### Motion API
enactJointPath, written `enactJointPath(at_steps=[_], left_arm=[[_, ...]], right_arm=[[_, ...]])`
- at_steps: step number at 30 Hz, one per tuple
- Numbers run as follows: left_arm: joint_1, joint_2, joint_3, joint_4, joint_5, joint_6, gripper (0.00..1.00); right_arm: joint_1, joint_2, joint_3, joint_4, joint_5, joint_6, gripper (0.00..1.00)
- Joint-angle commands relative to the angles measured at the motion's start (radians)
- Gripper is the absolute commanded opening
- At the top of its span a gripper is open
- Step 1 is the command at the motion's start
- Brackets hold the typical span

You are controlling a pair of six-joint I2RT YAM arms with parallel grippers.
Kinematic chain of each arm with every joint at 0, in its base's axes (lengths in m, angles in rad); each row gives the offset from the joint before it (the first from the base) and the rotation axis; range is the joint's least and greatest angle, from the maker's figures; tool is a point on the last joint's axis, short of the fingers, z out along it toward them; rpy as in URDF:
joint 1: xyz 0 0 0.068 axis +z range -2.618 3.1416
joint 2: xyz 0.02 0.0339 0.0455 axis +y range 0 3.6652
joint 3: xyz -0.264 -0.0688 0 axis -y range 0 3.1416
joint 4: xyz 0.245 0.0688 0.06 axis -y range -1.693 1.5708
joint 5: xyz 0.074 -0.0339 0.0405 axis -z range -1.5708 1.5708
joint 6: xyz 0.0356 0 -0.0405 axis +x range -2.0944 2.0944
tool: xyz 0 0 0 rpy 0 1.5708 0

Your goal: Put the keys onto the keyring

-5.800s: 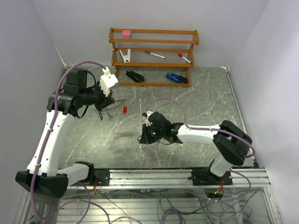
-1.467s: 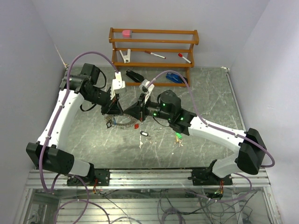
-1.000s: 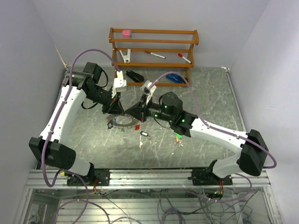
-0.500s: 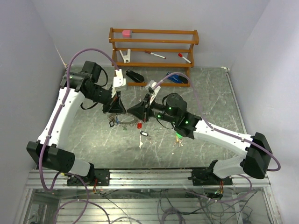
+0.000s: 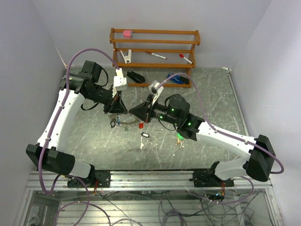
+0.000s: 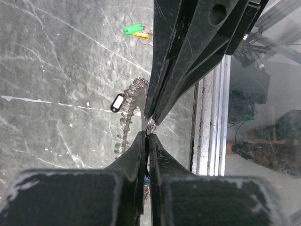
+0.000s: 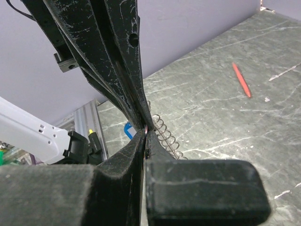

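My left gripper (image 5: pixel 121 109) and right gripper (image 5: pixel 131 111) meet tip to tip above the table's left middle, both shut. In the left wrist view the left gripper (image 6: pixel 147 135) pinches the thin wire of the keyring (image 6: pixel 128 113), whose fringe of coils hangs below it. A small silver ring (image 6: pixel 150 126) sits between the two pairs of tips. My right gripper (image 7: pixel 145 134) is shut on a key, with a red tag (image 5: pixel 140 125) hanging under it. A black-tagged key (image 5: pixel 146 135) and a green-tagged key (image 5: pixel 179 137) lie on the table.
A wooden rack (image 5: pixel 155 52) stands at the back wall with pens and a pink block on its shelves. A black item (image 5: pixel 135 76) and a blue item (image 5: pixel 177 78) lie at its foot. A metal rail (image 5: pixel 188 176) runs along the near edge.
The right gripper has risen and the left has shifted slightly to the right, now joined tip to tip, and the keyring has moved with the left one.
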Motion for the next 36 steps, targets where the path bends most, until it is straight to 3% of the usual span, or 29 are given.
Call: enactJointPath(at_steps=[1, 5, 17, 26, 31, 36], left_arm=[[0.008, -0.025, 0.029, 0.052, -0.047, -0.012, 0.07], [0.008, -0.033, 0.013, 0.07, -0.063, -0.022, 0.07], [0.008, -0.043, -0.039, 0.125, -0.094, -0.056, 0.07], [0.013, -0.075, -0.088, 0.162, -0.175, -0.058, 0.07], [0.021, -0.09, -0.112, 0.18, -0.168, -0.071, 0.07], [0.027, -0.094, -0.102, 0.168, -0.162, -0.064, 0.07]], right_arm=[[-0.003, -0.053, -0.038, -0.023, -0.002, 0.022, 0.0], [-0.002, -0.059, -0.038, -0.025, -0.007, 0.036, 0.0], [-0.002, -0.089, 0.025, -0.052, 0.036, 0.017, 0.31], [-0.009, -0.182, -0.153, -0.343, 0.268, -0.011, 0.32], [-0.009, -0.133, -0.312, -0.285, 0.223, 0.093, 0.32], [-0.008, -0.018, -0.318, -0.276, 0.206, 0.081, 0.31]])
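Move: The black-tagged key lies on the table about 4 cm ahead of the right hand, 7 cm to its right and some 29 cm below. The keyring hangs at its fingers, its middle level fore and aft, about 3 cm left and 7 cm down; the green-tagged keys lie 2 cm ahead, 28 cm right, equally low. From the left hand the black-tagged key is 4 cm ahead, 10 cm right, 27 cm down. Right hand opens off the keyring, then sinks about 18 cm and right, tipping down towards the black-tagged key. ##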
